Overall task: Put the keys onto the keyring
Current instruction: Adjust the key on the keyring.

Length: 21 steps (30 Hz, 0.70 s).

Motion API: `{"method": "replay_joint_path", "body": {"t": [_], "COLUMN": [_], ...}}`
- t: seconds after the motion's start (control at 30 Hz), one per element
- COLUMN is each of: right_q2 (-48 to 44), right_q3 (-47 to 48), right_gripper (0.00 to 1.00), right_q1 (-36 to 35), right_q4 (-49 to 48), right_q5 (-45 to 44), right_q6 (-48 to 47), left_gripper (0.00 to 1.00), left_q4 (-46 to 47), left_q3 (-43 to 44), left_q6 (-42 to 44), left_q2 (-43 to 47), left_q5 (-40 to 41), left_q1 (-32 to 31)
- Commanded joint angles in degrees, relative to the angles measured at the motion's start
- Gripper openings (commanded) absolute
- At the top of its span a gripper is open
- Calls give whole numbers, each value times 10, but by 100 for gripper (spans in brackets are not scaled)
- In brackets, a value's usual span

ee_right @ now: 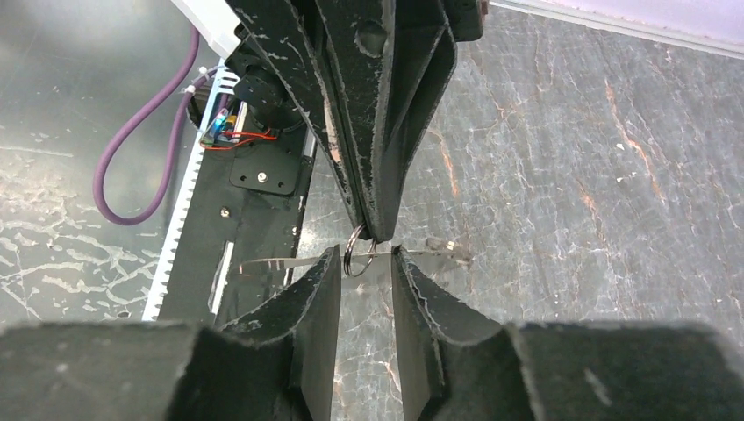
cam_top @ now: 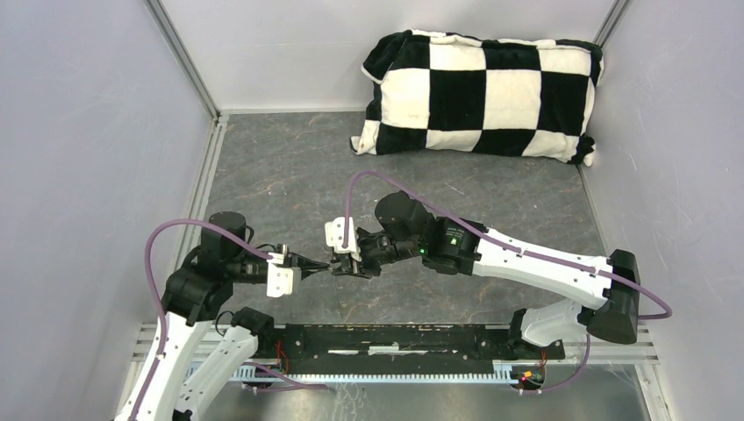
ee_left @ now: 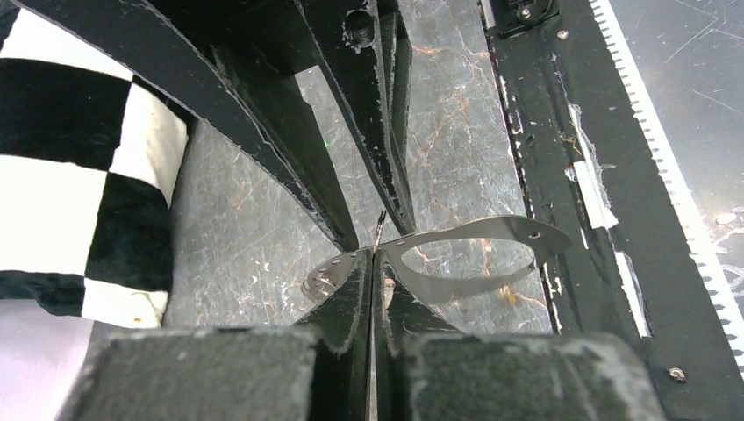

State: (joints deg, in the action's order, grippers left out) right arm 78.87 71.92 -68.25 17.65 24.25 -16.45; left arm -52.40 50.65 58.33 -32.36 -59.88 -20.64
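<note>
The keys are a flat silvery piece with an oval opening, held level above the marble table. In the right wrist view it shows edge-on as a thin strip (ee_right: 263,263). The keyring, a small round split ring (ee_right: 351,260), sits at its middle, pinched in the tips of my left gripper (ee_left: 373,254), which is shut. My right gripper (ee_right: 364,253) faces it tip to tip with a clear gap between its fingers. The small ring hangs in that gap, and the fingertips (ee_right: 332,256) reach the strip. Both grippers meet in the top view (cam_top: 332,265). The keys are in view.
A black-and-white checkered pillow (cam_top: 478,92) lies at the back right of the table. A black rail (cam_top: 395,338) with a toothed white strip runs along the near edge under the arms. A purple cable (ee_right: 132,149) loops beside it.
</note>
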Motion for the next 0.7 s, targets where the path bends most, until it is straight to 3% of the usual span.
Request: {"method": "replay_joint_path", "body": {"t": [0.0, 0.13, 0.37, 0.47, 0.57, 0.67], "right_q2": [-6, -4, 3, -12, -45, -89], "right_q3": [30, 31, 32, 10, -40, -111], "right_gripper": [33, 31, 1, 1, 0, 0], "right_q1": [-5, -6, -7, -7, -7, -5], "right_q4": [-18, -21, -20, -44, -106, -217], "right_q5": [-25, -26, -36, -77, -82, -42], "right_q6": [7, 10, 19, 36, 59, 85], "left_gripper": [2, 2, 2, 5, 51, 65], "left_q4": [25, 24, 24, 24, 24, 24], "left_q3": [-2, -1, -5, -6, -8, -12], "left_q6": [-17, -17, -16, -17, -12, -25], "left_q2": [4, 6, 15, 21, 32, 41], "left_q5": [-7, -6, -10, -22, -23, -8], "left_q1": [1, 1, 1, 1, 1, 1]}}
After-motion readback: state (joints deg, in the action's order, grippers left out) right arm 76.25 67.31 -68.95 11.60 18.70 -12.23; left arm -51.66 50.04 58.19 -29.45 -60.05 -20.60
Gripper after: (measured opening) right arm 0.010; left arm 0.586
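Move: The left fingers are shut on a small metal ring, about 1 cm out past their hand point to its right. The part-open right fingers already stand around the same ring, which lies about 1 cm to the left of the right hand point, level with it. The metal plate hangs from the ring, its middle about 3 cm back, 1 cm to the right and 2 cm below the left hand point. Almost in place, the right fingers close fully and pinch the small ring while the left still holds it. Then the left fingers open to over half their range and let go, easing back about half a centimetre, as the right hand shifts about 1 cm forward and turns some 5 degrees clockwise with the ring. ##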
